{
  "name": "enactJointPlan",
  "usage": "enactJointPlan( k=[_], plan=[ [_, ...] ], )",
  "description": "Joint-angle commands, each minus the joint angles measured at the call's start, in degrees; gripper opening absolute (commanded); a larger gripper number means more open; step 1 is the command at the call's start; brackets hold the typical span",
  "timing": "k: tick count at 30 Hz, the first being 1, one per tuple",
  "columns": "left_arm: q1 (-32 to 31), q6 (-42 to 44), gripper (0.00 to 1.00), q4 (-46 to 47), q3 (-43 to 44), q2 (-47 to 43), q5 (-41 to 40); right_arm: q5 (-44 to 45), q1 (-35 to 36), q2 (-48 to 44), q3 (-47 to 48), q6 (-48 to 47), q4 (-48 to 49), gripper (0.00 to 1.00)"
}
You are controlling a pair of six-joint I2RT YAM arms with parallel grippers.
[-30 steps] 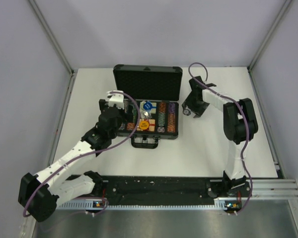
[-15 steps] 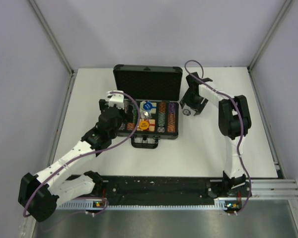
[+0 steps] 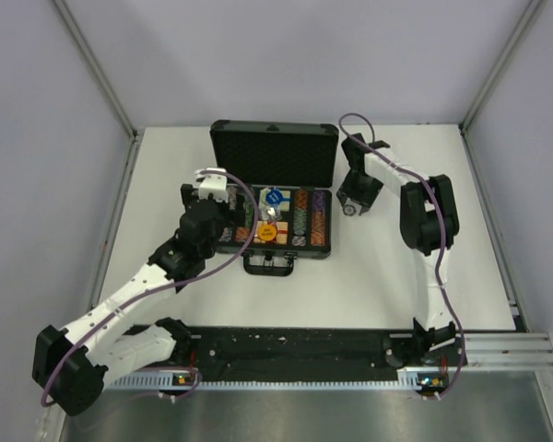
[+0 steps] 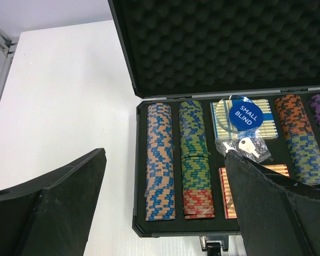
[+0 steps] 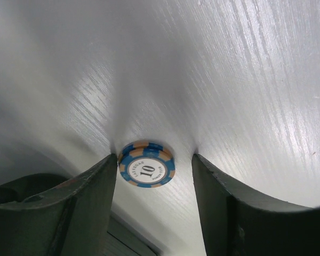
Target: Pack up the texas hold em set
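The black case [image 3: 229, 138] of the texas hold em set lies open mid-table, its foam lid [image 4: 224, 42] upright. Inside are rows of chips [image 4: 160, 160], a blue "small blind" button [image 4: 245, 113] on a card box, a bag of keys [image 4: 246, 146] and a red-striped card box [image 4: 225, 194]. My left gripper [image 4: 165, 153] hangs open over the case's left end [image 3: 207, 198]. My right gripper [image 5: 153, 157] is down on the table right of the case [image 3: 355, 201]. It is open around a flat blue-and-tan "10" chip [image 5: 146, 170], which sits against the left finger [image 5: 90, 197], clear of the right.
An orange round button [image 3: 268, 232] lies among the chips near the case's front. The case handle [image 3: 268, 264] sticks out toward the arms. White table [image 3: 378, 276] stretches right and in front of the case, bounded by grey walls and metal rails.
The right arm has turned a little in place and its jaws have narrowed around the chip on the table. The left arm has barely moved.
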Motion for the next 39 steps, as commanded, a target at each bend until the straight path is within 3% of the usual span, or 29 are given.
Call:
enactJointPlan(
  k=[1,7,11,14,25,29,39],
  plan=[
    [0.3,0.6,0.99,3.4,-0.4,-1.9,-1.0,-1.1,0.9,7.1,-3.1,0.8,-1.1,0.55],
    [0.2,0.3,0.99,3.4,-0.4,-2.2,-0.6,-1.5,0.9,7.1,-3.5,0.5,-1.1,0.5],
    [0.2,0.1,0.99,3.4,-0.5,-2.3,-0.5,-1.5,0.9,7.2,-3.3,-0.2,-1.0,0.64],
    [0.2,0.1,0.99,3.4,-0.5,-2.4,-0.5,-1.6,1.0,7.9,-3.2,-0.9,-1.1,0.66],
    [0.3,0.2,0.99,3.3,-0.6,-3.2,-0.9,-2.8,1.2,10.5,-4.6,-1.2,-2.5,0.4],
    [0.2,0.3,0.99,3.3,-0.5,-3.1,-0.3,-2.7,1.2,10.3,-4.1,-1.8,-2.2,0.16],
    [0.2,-0.4,0.99,3.3,0.2,-1.7,5.2,-1.2,1.1,1.9,-5.2,-2.4,-2.2,0.11]
  ],
)
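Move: The chip marked 10 lies almost at the right hand point, about 1 cm to its left and 1 cm below, already between the open fingers. The open case's middle is some 21 cm left and 3 cm back, its nearest chip row about 10 cm left and 3 cm back, and the raised lid about 21 cm left and 10 cm ahead, some 9 cm higher. From the idle left hand the chip is roughly 33 cm right, 9 cm ahead and 22 cm down. The right hand, fingers pointing down, stays close to the table and works back about 1.5 cm beside the open case, sinking a touch and then easing up again at the very end while the wrist tips only a few degrees. Its fingers first narrow, open out again, then close for good until both tips pinch the rim of the 10 chip from opposite sides, where they stop well short of shut and keep squeezing. ##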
